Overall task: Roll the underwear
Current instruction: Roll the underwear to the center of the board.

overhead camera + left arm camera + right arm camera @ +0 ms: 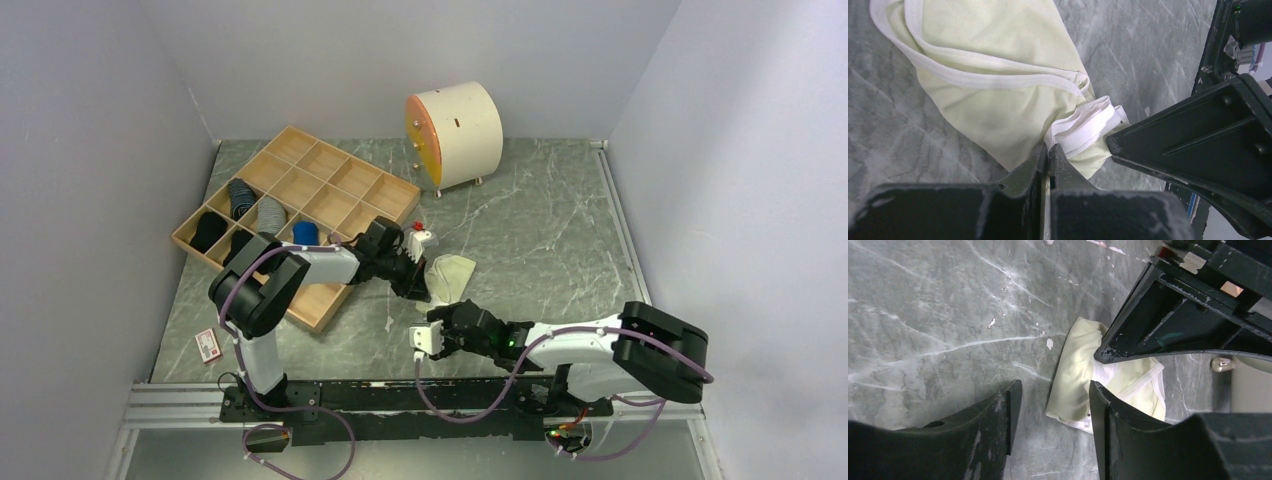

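Note:
The pale yellow underwear (pixel 452 272) with white trim lies bunched on the marble table, partly folded over. My left gripper (pixel 1049 150) is shut on its white waistband edge (pixel 1083 131) at the near corner of the cloth. In the top view the left gripper (pixel 425 288) sits at the cloth's left side. My right gripper (pixel 1053 390) is open with the underwear's folded edge between its fingers, not yet gripped. From above, the right gripper (pixel 420 340) is in front of the cloth. One right finger (pixel 1198 130) shows beside the waistband.
A wooden compartment tray (pixel 355 160) at the left holds dark, grey and blue rolled items. A white drum-shaped cabinet (pixel 455 135) with an orange face stands at the back. A small red card (pixel 208 344) lies near the left front. Grey walls enclose the table.

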You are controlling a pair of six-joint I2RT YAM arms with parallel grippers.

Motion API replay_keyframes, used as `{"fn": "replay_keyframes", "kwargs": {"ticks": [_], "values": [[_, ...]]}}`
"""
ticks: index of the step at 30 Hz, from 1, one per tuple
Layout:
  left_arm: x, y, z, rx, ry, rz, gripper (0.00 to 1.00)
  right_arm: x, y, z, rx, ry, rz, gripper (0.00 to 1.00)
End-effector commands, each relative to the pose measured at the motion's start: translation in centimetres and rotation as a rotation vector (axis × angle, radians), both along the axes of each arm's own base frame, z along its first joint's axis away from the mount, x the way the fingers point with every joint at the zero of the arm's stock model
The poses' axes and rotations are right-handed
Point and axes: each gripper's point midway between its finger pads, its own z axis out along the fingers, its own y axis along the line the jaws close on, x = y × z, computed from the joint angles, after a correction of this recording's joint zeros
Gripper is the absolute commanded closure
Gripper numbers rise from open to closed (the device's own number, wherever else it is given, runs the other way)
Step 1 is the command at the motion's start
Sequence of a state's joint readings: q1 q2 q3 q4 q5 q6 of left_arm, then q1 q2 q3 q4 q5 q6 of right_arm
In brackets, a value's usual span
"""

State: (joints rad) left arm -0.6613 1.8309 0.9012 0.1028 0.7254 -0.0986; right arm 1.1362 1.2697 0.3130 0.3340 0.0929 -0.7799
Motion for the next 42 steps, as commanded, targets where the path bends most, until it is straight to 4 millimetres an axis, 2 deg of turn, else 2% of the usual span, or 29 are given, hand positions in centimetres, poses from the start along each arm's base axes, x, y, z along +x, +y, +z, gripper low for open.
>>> {"fn": "replay_keyframes", "kwargs": {"ticks": [1,3,8,9,11,13,17,19,21,24,25,29,32,39,42], "values": [[-0.3,0.2,-0.6,0.029,0.037,-0.003,0.95,1.4,0.3,0.7,0.016,-0.093,-0.026,0.45],[-0.3,0.2,-0.6,0.029,0.039,-0.005,0.95,1.6,0.2,0.4,-0.003,-0.108,-0.030,0.45],[-0.3,0.2,-0.6,0.030,0.040,-0.008,0.95,2.2,-0.6,-0.6,-0.054,-0.114,-0.065,0.53],[-0.4,0.2,-0.6,0.030,0.043,-0.009,0.95,2.2,-0.5,-0.6,-0.047,-0.117,-0.065,0.58],[-0.3,0.2,-0.7,0.033,0.047,-0.006,0.95,2.3,-0.4,-0.5,-0.032,-0.120,-0.073,0.76],[0.0,0.3,-0.7,0.038,0.048,0.010,0.95,2.5,-0.4,-0.5,-0.028,-0.119,-0.097,0.84],[0.6,0.3,0.5,-0.031,0.082,0.051,0.75,2.5,0.2,0.2,0.007,-0.091,-0.106,0.99],[1.4,0.7,1.6,-0.075,0.093,0.094,0.63,2.0,1.0,0.9,0.069,-0.054,-0.080,1.00],[2.4,1.0,2.9,-0.122,0.093,0.138,0.58,1.5,1.5,0.8,0.101,0.001,-0.067,1.00],[3.9,2.0,5.0,-0.161,0.077,0.213,0.33,1.5,1.8,0.9,0.102,0.034,-0.084,1.00],[4.3,2.4,5.5,-0.162,0.071,0.239,0.31,1.4,2.0,1.0,0.111,0.044,-0.082,1.00],[5.7,4.6,6.8,-0.143,0.024,0.364,0.29,1.4,2.9,1.4,0.129,0.068,-0.074,1.00],[6.0,6.3,7.5,-0.134,-0.011,0.459,0.27,1.9,3.1,1.3,0.128,0.069,-0.112,1.00],[4.6,8.7,8.1,-0.147,-0.081,0.564,0.29,1.7,5.3,2.1,0.200,0.103,-0.081,1.00],[3.8,9.6,8.3,-0.157,-0.103,0.598,0.32,0.9,6.0,1.4,0.221,0.135,-0.060,1.00]]}}
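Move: The folded near end of the underwear lies some 3 cm ahead of the open right hand, about 1 cm to its left and 1 cm below; the underwear's middle is roughly 9 cm ahead and 2 cm right. The left hand still pinches it by the white band, with that middle about 3 cm ahead, 5 cm right and 2 cm below. From the left hand, a white scrap lies 6 cm back and 6 cm left, 2 cm lower, and the wooden tray's centre about 16 cm ahead and 25 cm left. The underwear's near end passes from one grip to the other: the right hand eases forward about 2 cm and slightly down, pinches it, then draws it left some 3 cm. As the right fingers finish closing, the left ones open wide and let go; that hand first swings forward and left, then up and left towards the tray, turning 30 degrees counter-clockwise, and drifts back a little. ##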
